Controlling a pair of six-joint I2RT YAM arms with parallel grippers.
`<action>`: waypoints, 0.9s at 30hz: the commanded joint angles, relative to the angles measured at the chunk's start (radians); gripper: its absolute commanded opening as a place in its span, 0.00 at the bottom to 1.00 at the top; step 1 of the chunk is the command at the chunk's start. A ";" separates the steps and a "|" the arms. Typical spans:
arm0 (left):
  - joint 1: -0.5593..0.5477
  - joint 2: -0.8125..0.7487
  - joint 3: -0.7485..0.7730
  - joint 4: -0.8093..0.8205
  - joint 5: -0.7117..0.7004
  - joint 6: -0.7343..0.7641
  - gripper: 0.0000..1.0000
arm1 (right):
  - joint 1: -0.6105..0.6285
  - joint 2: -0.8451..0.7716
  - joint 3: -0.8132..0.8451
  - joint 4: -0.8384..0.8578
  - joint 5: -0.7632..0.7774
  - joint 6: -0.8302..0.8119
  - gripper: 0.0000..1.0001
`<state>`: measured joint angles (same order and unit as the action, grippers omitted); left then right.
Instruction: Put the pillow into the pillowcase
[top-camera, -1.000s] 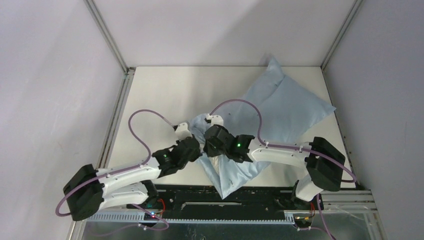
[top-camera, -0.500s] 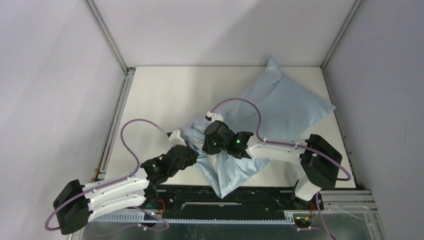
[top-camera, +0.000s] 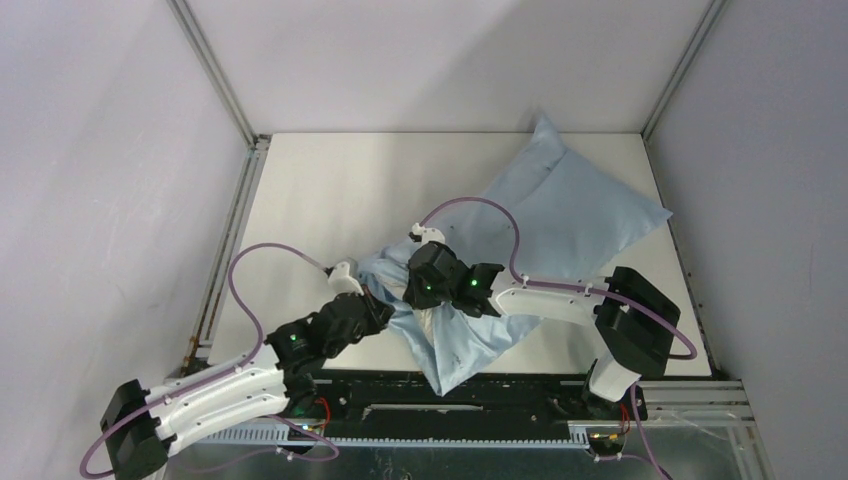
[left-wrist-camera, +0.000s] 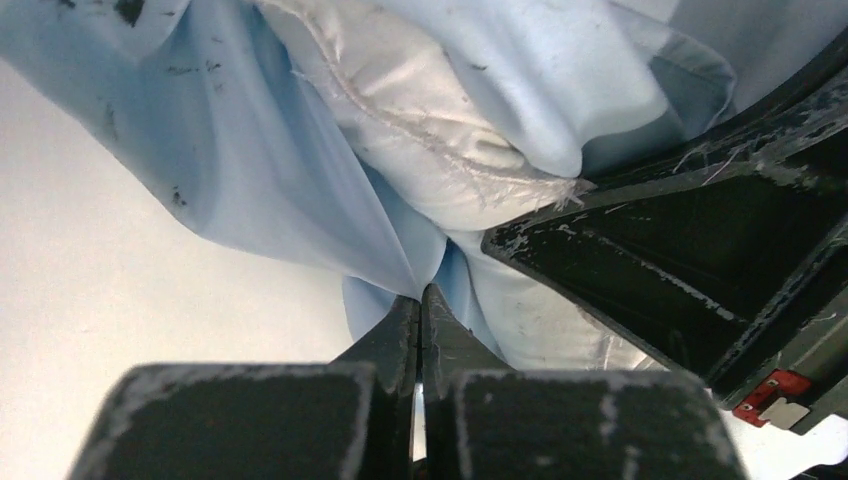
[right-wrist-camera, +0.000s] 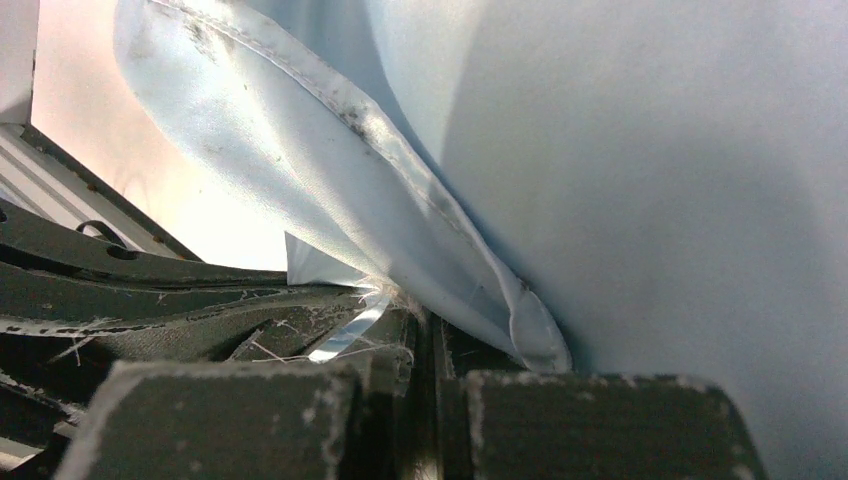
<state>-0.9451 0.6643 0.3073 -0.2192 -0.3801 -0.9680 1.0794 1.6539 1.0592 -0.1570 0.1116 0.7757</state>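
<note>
The light blue pillowcase (top-camera: 570, 215) lies diagonally across the table, plump at the far right and flat toward the near edge. The white pillow (left-wrist-camera: 410, 115) shows only as a seamed edge inside the case's mouth in the left wrist view. My left gripper (top-camera: 376, 304) (left-wrist-camera: 421, 292) is shut on a fold of the pillowcase (left-wrist-camera: 250, 170) at the left side of the opening. Beside it, my right gripper (top-camera: 420, 298) (right-wrist-camera: 432, 325) is shut on the seamed edge of the white pillow.
The white table (top-camera: 330, 200) is walled at the back and both sides, with a metal rail (top-camera: 225, 250) along its left edge. The two grippers stand close together over the case's mouth. The right gripper's black body (left-wrist-camera: 690, 230) fills the right of the left wrist view.
My left arm has drawn back toward the near left, pulling its pinch of pillowcase down and left. The right gripper has shifted slightly left and kept its hold.
</note>
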 joint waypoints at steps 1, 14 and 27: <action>0.000 -0.025 0.014 -0.038 0.036 -0.065 0.00 | -0.023 0.013 0.001 -0.004 0.014 0.001 0.00; 0.024 -0.150 -0.080 -0.314 0.037 -0.311 0.00 | -0.044 -0.064 0.083 -0.143 0.187 -0.077 0.00; 0.056 -0.224 -0.147 -0.194 0.062 -0.229 0.00 | -0.017 0.073 0.145 -0.201 0.185 -0.131 0.00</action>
<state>-0.8932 0.4648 0.1509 -0.4675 -0.3279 -1.2774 1.0561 1.6497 1.1625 -0.3737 0.2768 0.6594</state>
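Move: The left gripper already pinches the pillowcase's rim, with the front table edge about 12 cm straight back and some 9 cm below. The exposed pillow end lies about 6 cm to its right, level fore and aft and 2 cm lower; the case's hanging corner is roughly 15 cm back and 10 cm right. From the right gripper, already closed at the pillow's frayed seam, the pillow end is some 2 cm back and 2 cm right, 3 cm below; the main spread of pillowcase lies about 20 cm ahead and 33 cm right. Keep the rim pinched in the left gripper and draw it down about 6 cm, back and to the left, away from the pillow end, tipping the fingers some 15 degrees lower and swinging them slightly counter-clockwise. Just after, shift the still-closed right gripper right and forward, about 4.5 cm in all, towards the spread pillowcase, rolling its left side down. ##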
